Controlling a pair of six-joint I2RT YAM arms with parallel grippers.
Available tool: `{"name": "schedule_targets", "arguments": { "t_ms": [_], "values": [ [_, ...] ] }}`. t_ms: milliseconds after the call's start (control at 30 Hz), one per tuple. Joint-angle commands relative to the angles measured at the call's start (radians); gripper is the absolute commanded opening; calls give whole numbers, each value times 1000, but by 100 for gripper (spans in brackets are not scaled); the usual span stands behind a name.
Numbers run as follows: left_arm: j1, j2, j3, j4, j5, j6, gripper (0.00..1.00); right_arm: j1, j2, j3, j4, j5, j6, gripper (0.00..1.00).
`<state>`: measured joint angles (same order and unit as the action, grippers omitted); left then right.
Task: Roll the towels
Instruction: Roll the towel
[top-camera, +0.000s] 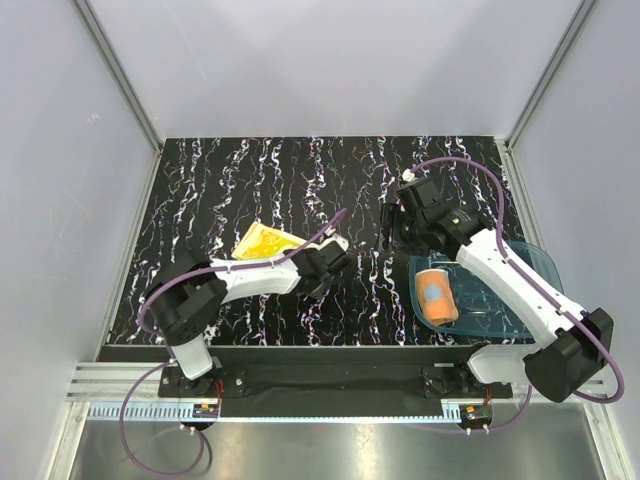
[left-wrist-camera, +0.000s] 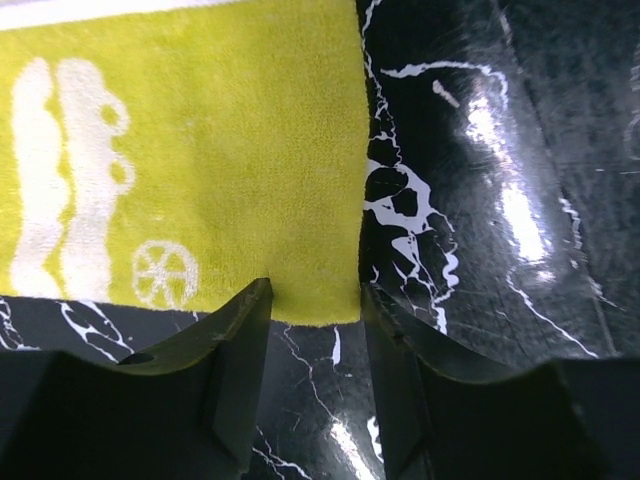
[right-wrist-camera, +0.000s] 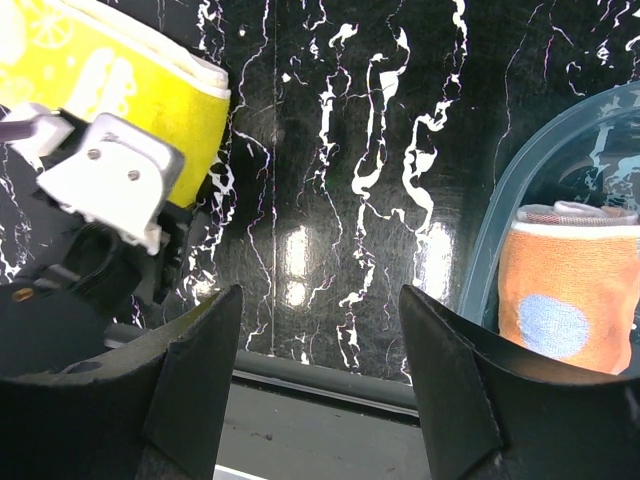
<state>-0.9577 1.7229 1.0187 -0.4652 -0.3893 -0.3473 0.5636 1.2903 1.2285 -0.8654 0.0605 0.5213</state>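
Observation:
The yellow towel (top-camera: 262, 241) (left-wrist-camera: 220, 150) lies flat on the black marbled table, left of centre. My left gripper (top-camera: 312, 258) (left-wrist-camera: 315, 290) is open and low at the towel's right corner, and that corner's edge lies between the fingertips. The orange towel (top-camera: 437, 295) (right-wrist-camera: 565, 310), with blue dots, sits rolled up in the translucent blue tray (top-camera: 520, 290) (right-wrist-camera: 497, 240). My right gripper (top-camera: 388, 226) (right-wrist-camera: 320, 292) hangs open over bare table between the two towels, holding nothing. The right wrist view also shows the yellow towel (right-wrist-camera: 120, 80) under the left arm's wrist.
The tray stands at the table's front right, under the right arm's forearm. Purple cables loop over both arms. Grey walls close the table in on three sides, and a metal rail (top-camera: 330, 395) runs along the near edge.

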Motion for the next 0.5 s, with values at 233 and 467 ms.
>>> {"name": "schedule_targets", "arguments": {
  "t_ms": [233, 467],
  "values": [
    [2, 40, -37, 72, 0, -18, 20, -2, 17, 39, 16, -47, 16, 71],
    [72, -104, -186, 213, 81, -24, 4, -100, 150, 2, 167, -256, 77, 75]
  ]
}}
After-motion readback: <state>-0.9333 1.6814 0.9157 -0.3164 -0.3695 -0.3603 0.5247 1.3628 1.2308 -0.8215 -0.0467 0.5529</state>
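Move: The folded yellow towel's near right corner sits right between the left hand's half-open fingertips, only about 1 cm below. The towel's middle lies some 6 cm ahead and 7 cm to the left, and its far right corner about 8 cm ahead and 2 cm to the right; the rolled orange towel in the bin is roughly 25 cm to the right and 2 cm back. From the right hand, that near corner lies about 16 cm left, 2 cm back and 18 cm below. The left hand settles down about 1 cm over the yellow towel's near right corner and shuts its fingers from half open to nearly closed, pinching the corner between the tips, then rolls about 5 degrees, left side dropping, as it shifts slightly back to the left. The right hand holds still with its fingers wide open, then late on sets off down, left and a little forward, about 2 cm in all, towards the towel. ##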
